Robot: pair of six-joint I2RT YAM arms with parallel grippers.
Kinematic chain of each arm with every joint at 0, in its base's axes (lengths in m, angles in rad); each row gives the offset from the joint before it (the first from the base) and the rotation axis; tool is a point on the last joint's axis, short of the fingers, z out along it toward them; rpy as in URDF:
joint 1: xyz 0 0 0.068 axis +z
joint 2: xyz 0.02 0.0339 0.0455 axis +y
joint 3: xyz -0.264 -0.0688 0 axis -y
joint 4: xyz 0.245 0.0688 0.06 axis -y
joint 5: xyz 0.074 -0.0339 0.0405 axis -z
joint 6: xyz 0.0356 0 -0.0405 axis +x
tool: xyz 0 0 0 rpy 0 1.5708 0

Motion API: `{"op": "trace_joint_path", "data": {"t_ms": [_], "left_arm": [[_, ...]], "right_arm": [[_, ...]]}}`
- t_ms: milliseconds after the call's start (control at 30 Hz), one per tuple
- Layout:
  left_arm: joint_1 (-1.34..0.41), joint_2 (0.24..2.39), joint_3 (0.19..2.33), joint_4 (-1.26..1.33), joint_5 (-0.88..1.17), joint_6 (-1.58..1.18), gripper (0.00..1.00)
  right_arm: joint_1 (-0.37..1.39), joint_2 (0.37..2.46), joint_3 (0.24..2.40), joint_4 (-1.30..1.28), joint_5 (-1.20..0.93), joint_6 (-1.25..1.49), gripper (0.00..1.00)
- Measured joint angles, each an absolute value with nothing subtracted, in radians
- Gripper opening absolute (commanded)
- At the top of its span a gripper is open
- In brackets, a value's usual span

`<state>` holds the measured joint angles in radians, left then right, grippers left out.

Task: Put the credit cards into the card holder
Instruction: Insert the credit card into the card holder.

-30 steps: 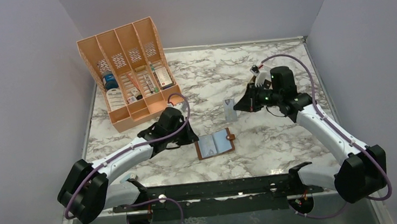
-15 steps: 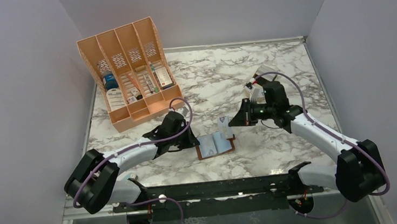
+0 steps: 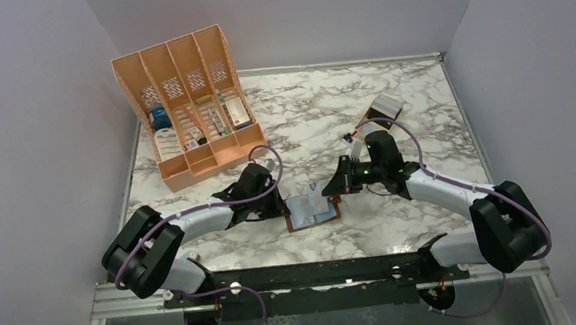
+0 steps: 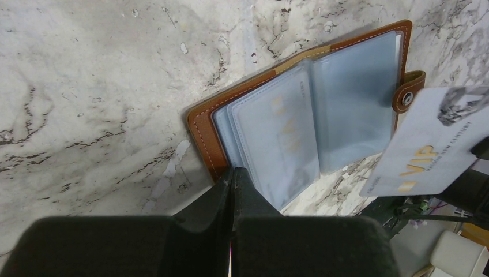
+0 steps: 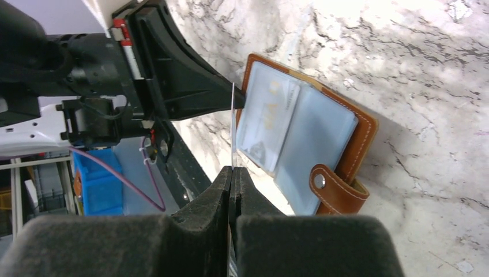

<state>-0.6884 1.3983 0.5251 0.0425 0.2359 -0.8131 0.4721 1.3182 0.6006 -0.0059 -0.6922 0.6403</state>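
The brown leather card holder (image 3: 314, 210) lies open on the marble, its clear bluish sleeves (image 4: 346, 98) facing up and the snap tab (image 5: 334, 187) at one end. My right gripper (image 3: 333, 187) is shut on a pale credit card (image 4: 429, 153) marked VIP. It holds the card above the holder's tab end, and in the right wrist view the card (image 5: 233, 127) shows edge-on. My left gripper (image 4: 232, 171) is shut with nothing between its fingers, and its tips rest on the holder's opposite edge, on the corner of the sleeves.
The orange slotted organiser (image 3: 186, 108), filled with small boxes and bottles, stands at the back left. A small tan wooden stand (image 3: 385, 109) sits behind the right arm. The table's dark front rail (image 3: 318, 274) runs just below the holder.
My right gripper has carried the card left and nearer, from mid-table to just over the holder. My left gripper has come down onto the holder's edge.
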Motion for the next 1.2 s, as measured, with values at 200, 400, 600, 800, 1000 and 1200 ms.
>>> {"op": "trace_joint_path", "data": {"t_ms": [200,400,600,800,1000,1200], "left_arm": [[-0.688,1.402,0.525,0.044,0.236,-0.812,0.00],[-0.688,1.402,0.523,0.043,0.235,-0.805,0.00],[-0.688,1.401,0.523,0.040,0.234,-0.796,0.00],[-0.688,1.397,0.523,0.032,0.227,-0.789,0.00],[-0.688,1.396,0.523,0.031,0.222,-0.786,0.00],[-0.688,1.395,0.523,0.029,0.220,-0.786,0.00]], "right_arm": [[0.472,1.366,0.572,0.062,-0.666,0.651,0.01],[0.472,1.436,0.572,0.110,-0.654,0.650,0.01],[0.472,1.480,0.572,0.136,-0.632,0.639,0.01],[0.479,1.516,0.572,0.167,-0.625,0.638,0.01],[0.490,1.539,0.572,0.186,-0.624,0.632,0.01],[0.500,1.539,0.569,0.196,-0.624,0.631,0.01]]}}
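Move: The right hand already pinches a card over the open card holder; its right page is about 7 cm below and 1 cm back. From this hand, the clasp is 3 cm right, 1 cm forward; the left page is roughly 6 cm left, 2 cm back. The shut left fingers are already at the holder's left edge, with the right page about 10 cm to their right, level front to back. The right hand lowers its pinched card about 5.5 cm towards the right page; the left stays at the holder's edge. ##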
